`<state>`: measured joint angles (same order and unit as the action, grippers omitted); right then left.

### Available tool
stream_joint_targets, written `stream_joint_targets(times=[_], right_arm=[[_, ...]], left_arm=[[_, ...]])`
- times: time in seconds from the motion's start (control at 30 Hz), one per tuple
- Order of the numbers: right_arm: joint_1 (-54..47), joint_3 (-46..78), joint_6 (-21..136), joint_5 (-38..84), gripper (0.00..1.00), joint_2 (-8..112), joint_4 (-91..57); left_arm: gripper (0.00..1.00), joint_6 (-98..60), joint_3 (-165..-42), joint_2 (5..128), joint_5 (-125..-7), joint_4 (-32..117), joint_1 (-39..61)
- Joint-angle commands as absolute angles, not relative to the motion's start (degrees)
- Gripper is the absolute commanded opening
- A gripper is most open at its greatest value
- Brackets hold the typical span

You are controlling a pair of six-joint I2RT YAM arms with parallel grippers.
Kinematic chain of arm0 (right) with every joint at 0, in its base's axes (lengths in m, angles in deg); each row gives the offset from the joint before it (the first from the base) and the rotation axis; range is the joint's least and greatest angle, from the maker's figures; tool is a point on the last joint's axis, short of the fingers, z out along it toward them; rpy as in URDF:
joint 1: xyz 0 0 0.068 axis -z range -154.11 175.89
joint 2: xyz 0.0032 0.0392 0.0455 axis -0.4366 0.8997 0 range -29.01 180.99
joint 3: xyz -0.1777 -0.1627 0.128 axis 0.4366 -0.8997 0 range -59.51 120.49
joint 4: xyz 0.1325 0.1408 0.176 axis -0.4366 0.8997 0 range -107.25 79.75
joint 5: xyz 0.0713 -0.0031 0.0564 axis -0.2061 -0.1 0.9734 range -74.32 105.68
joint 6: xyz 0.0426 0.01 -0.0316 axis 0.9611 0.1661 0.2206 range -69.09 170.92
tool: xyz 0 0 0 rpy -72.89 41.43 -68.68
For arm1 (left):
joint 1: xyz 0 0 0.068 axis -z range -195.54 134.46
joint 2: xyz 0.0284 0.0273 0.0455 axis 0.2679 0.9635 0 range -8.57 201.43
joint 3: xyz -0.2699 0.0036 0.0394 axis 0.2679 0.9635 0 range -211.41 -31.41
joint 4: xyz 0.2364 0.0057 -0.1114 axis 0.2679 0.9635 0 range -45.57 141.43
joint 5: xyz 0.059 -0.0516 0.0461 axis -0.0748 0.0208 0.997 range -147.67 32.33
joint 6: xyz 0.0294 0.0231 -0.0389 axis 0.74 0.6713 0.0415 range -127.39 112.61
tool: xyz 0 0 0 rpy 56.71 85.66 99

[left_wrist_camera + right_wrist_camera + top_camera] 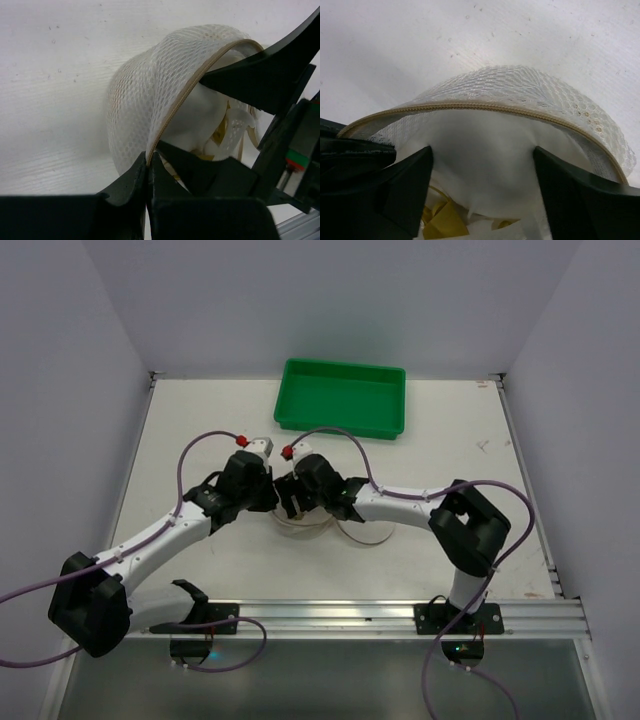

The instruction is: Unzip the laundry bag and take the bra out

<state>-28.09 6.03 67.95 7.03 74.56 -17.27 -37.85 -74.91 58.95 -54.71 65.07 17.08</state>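
Observation:
The laundry bag [303, 528] lies mid-table, mostly hidden under both grippers. In the left wrist view its white mesh [135, 100] stands up off the table and my left gripper [148, 163] is shut on its tan zipper edge. My right gripper [482, 150] is open, with its fingers spread wide inside the bag's mouth under the zipper edge [470, 107], on either side of the bra's white fabric [480, 165]. Yellow strap pieces [442, 222] show below the fabric. The bra also shows in the left wrist view [200, 115]. In the top view the left gripper [268, 490] and right gripper [294, 498] meet.
A green rectangular tray [340, 400] sits at the back of the table, beyond the grippers. Grey walls close in the table on three sides. A metal rail [400, 615] carrying the arm bases runs along the near edge.

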Motion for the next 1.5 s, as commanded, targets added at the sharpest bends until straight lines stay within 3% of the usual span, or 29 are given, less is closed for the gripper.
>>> stream_joint_targets(times=[0.0, 0.03, 0.07, 0.13, 0.17, 0.27, 0.53, 0.73, 0.87, 1.23, 1.47], right_arm=[[-28.25, 6.15, 67.0, 5.13, 0.76, 75.49, -15.23], [-28.25, 5.8, 67.0, 5.22, 0.67, 75.23, -15.23], [-28.25, 5.45, 66.91, 5.57, 0.48, 74.18, -15.41], [-28.25, 4.31, 66.3, 6.62, 0.34, 72.51, -15.5], [-28.25, 3.86, 65.95, 7.06, 0.21, 71.55, -15.5], [-28.25, 2.11, 64.8, 9.78, 0.01, 66.45, -15.15], [-28.17, -3.17, 63.39, 16.81, 0.0, 47.4, -13.83], [-27.47, -1.15, 66.2, 15.77, 0.0, 39.29, -16.9], [-24.04, -1.77, 70.5, 12.34, 0.0, 38.05, -26.81], [-20.34, -1.59, 80.08, 18.31, 0.0, 44.82, -38.61], [-20.26, 1.65, 77.47, 19.2, 0.0, 44.12, -37.32]], left_arm=[[0.03, -39.03, -74.56, 57.7, -56.7, 62.62, 16.8], [0.03, -39.12, -74.56, 57.61, -56.53, 62.62, 16.72], [0.03, -39.21, -74.56, 57.52, -55.66, 62.8, 16.8], [0.03, -39.38, -74.74, 57.43, -54.86, 63.59, 16.8], [0.03, -39.56, -74.91, 57.43, -54.34, 63.85, 16.81], [0.02, -40.0, -75.61, 57.61, -53.98, 64.38, 16.72], [0.02, -39.82, -78.25, 59.8, -53.1, 65.0, 16.02], [0.01, -40.88, -77.46, 61.3, -59.5, 61.75, 16.01], [0.0, -41.49, -76.24, 60.16, -62.76, 59.99, 16.02], [0.0, -47.73, -70.96, 50.85, -72.26, 51.91, 16.19], [0.0, -48.43, -69.55, 51.19, -67.1, 54.08, 16.54]])
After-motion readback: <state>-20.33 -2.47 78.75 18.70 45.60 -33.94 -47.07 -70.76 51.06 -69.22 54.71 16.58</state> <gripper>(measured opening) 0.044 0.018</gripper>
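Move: Just under the right hand's open fingers, about 1 cm ahead and 2 cm down, lies the white bra in the open mesh bag. From the right hand, the zip edge pinched by the left is some 6 cm left and 1 cm back. The unzipped round lid lies about 17 cm right and level, the green basket roughly 33 cm ahead and 11 cm right. From the left hand, the bra is about 6 cm right and 2 cm ahead. Closing on the white bra inside the bag, the right hand pinches it, then pulls it up some 23 cm. It first draws back about 6 cm, then comes forward again, ending a little to the right with its fingers swung up towards level. The left keeps its pinch on the zip edge, then rises and shifts right about 5 cm each way, rolling some 20 degrees. ##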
